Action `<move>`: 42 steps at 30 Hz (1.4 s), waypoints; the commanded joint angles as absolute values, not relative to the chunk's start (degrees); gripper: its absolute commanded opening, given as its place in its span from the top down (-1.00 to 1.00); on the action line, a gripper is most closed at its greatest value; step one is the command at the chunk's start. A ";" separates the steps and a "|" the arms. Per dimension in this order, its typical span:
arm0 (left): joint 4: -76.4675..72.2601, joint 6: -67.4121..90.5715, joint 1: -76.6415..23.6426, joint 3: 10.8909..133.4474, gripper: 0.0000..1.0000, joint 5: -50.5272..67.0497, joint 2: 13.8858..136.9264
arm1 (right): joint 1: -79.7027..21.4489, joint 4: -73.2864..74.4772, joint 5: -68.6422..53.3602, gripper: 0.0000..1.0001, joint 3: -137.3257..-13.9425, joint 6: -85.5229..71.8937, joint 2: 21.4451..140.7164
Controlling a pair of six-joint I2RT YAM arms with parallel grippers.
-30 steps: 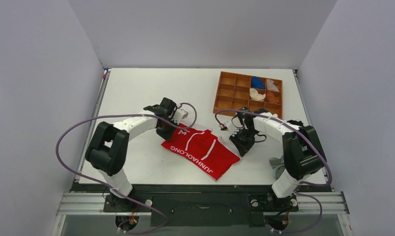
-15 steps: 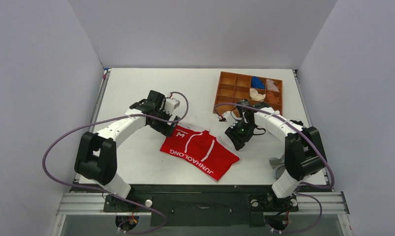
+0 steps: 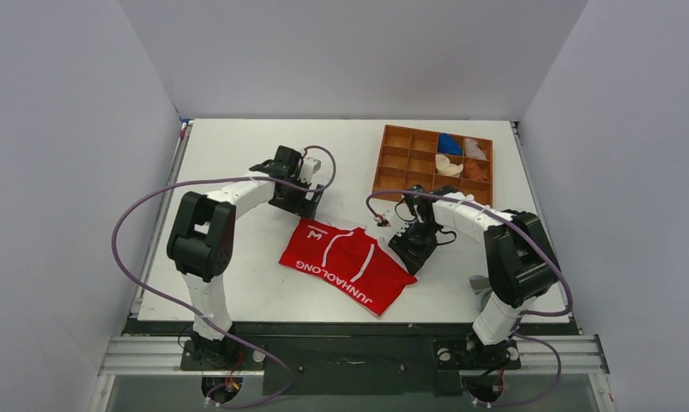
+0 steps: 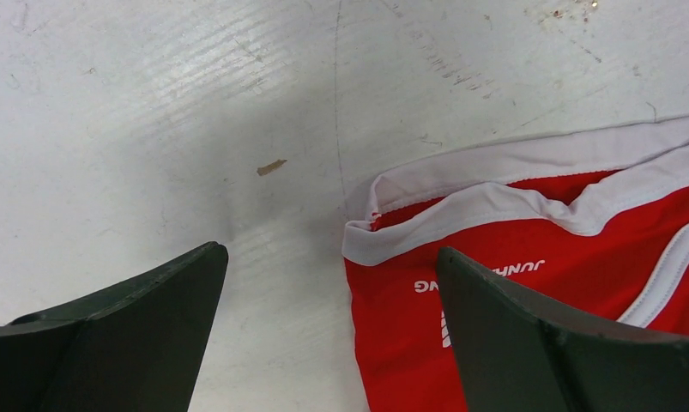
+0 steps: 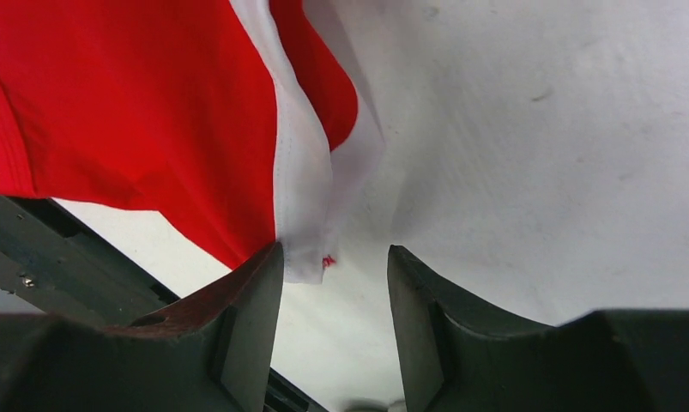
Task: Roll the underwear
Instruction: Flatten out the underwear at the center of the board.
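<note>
The underwear (image 3: 349,264), red with white trim and white lettering, lies flat on the white table between both arms. My left gripper (image 3: 296,197) hovers at its far left corner, open wide. In the left wrist view the underwear's white-trimmed corner (image 4: 512,257) lies between the spread fingers of the left gripper (image 4: 330,251), partly under the right finger (image 4: 538,343). My right gripper (image 3: 412,247) sits at the garment's right edge. In the right wrist view the right gripper (image 5: 334,257) is open, and the underwear's white trim tip (image 5: 306,249) rests beside its left finger (image 5: 238,326), ungripped.
A brown compartment tray (image 3: 380,163) stands at the back right, with blue (image 3: 449,142) and white (image 3: 448,164) cloth pieces in some cells. A small grey object (image 3: 482,283) lies by the right arm's base. Purple cables loop around both arms.
Both grippers have opened and let go of the underwear's corners. The left gripper has drawn back a little toward the far side. The underwear lies flat, barely shifted.
</note>
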State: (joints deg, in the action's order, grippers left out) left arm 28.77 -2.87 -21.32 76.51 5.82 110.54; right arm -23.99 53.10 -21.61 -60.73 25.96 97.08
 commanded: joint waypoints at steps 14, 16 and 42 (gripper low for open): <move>25.96 -2.81 -21.35 73.54 -0.83 6.42 105.39 | -28.39 45.45 -5.34 1.00 -58.54 21.35 97.40; 25.78 -2.86 -21.69 72.81 -0.83 6.74 105.61 | -28.32 46.42 -3.33 1.00 -59.68 22.09 96.41; 24.07 1.57 -22.09 75.26 1.00 13.67 114.00 | -21.97 47.13 0.74 0.94 -62.95 25.42 100.40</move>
State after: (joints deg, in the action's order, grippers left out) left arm 24.16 1.32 -22.76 77.23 12.25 114.45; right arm -23.81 48.31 -0.73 -61.73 24.99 99.96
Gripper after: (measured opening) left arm 0.015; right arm 0.025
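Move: The underwear's left waistband corner lies just under the left hand's open fingers, about 1 cm back, 1 cm right and 2 cm below. From the right hand, the right waistband corner sits about 1 cm back and 3 cm below, level sideways. The underwear's middle is about 15 cm to the right hand's left. The wooden box is some 32 cm ahead and 6 right of it, the grey cloth about 20 right and 5 back. Sink the right gripper about 2 cm, shut it on the right end of the waistband, then drag that end forward and right some 5 cm each way, low over the table, tilting the wrist about 20 degrees. Hold the left gripper open, easing back 2 cm, then carry it right and forward again, down slightly, and pinch the left corner. ##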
